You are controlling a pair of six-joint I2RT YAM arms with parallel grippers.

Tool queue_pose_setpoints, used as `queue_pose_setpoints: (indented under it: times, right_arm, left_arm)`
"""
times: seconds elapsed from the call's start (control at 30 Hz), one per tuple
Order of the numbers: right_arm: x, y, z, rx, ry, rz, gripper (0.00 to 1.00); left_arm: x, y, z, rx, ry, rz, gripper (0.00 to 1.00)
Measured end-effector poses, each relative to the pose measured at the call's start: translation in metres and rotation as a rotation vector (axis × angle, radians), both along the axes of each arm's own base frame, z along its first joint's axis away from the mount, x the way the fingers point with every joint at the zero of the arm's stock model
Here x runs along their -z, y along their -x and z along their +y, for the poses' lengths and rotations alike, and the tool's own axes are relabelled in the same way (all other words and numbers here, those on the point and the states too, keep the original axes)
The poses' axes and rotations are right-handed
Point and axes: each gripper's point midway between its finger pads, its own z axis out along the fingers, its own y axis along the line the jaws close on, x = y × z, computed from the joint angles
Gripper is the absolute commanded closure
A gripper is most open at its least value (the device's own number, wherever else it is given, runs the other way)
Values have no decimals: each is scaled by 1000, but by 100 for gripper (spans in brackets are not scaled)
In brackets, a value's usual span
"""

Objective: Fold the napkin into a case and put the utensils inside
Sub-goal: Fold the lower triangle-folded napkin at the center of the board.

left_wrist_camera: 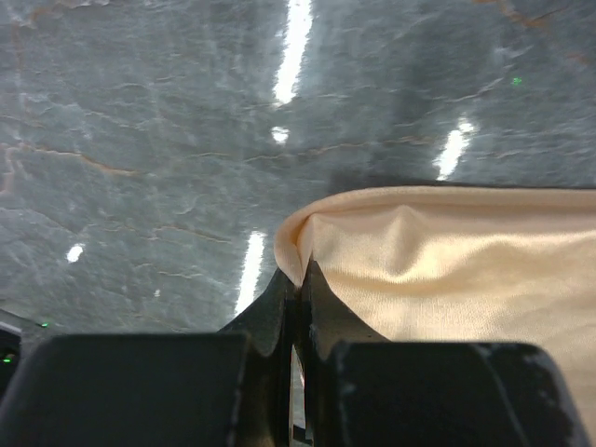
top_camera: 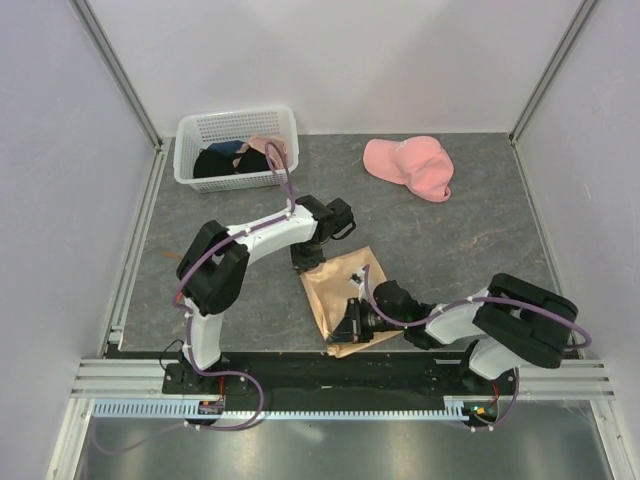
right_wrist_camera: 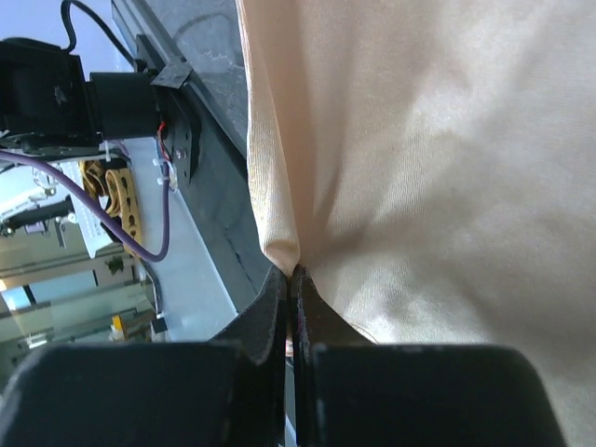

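Note:
The peach-tan napkin (top_camera: 340,290) lies on the grey table between the two arms. My left gripper (top_camera: 305,262) is shut on its far left corner; in the left wrist view the fingertips (left_wrist_camera: 300,270) pinch a fold of the napkin (left_wrist_camera: 447,261) just above the tabletop. My right gripper (top_camera: 346,325) is shut on the napkin's near edge, and in the right wrist view (right_wrist_camera: 292,272) a pinch of napkin (right_wrist_camera: 419,140) sits between the closed jaws. The utensils are out of view in all three views.
A white basket (top_camera: 283,125) holding dark and pink clothes stands at the back left. A pink cap (top_camera: 408,165) lies at the back right. The black base rail (top_camera: 330,370) runs along the near edge, close in front of the right gripper.

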Motion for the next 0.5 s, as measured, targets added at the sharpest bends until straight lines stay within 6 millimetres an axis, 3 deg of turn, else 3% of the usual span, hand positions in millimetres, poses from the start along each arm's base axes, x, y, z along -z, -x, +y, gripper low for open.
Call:
queue_pose_setpoints:
  times: [0.13,0.27,0.4,0.5]
  right_arm:
    - [-4,9,30,-64,-26,7,100]
    - [-20,10,58,-97,-103,5,100]
    - [-35,11,72,-112,-185,13,100]
    - [-36,10,73,-102,-214,31,100]
  left_arm:
    - [-7,9,29,15,-1,6,98]
    - [-28,13,60,-1,17,-18,98]
    - [-43,9,65,8,34,-53,98]
    - [-35,3,57,20,14,-21,98]
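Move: Each shut gripper already holds an end of the napkin's left edge, the left one the far end, the right one the near end. The bare board they carry it over starts about 6 cm to the left hand's left and 7 cm to the right hand's, some 4 cm lower. The napkin's middle is 10 cm right and 8 cm back from the left hand, 4 cm right and 10 cm ahead of the right. The white basket lies 27 cm ahead and 16 cm left of the left hand. Keep both grippers shut on the napkin's left edge and sweep them together to the left, about 6 cm with the left and 7 cm with the right, lifting roughly 4 cm as they go, mostly in the second half. Let the left ease back slightly right and down at the end, and tip the right's left-pointing fingers up some 10 degrees. ##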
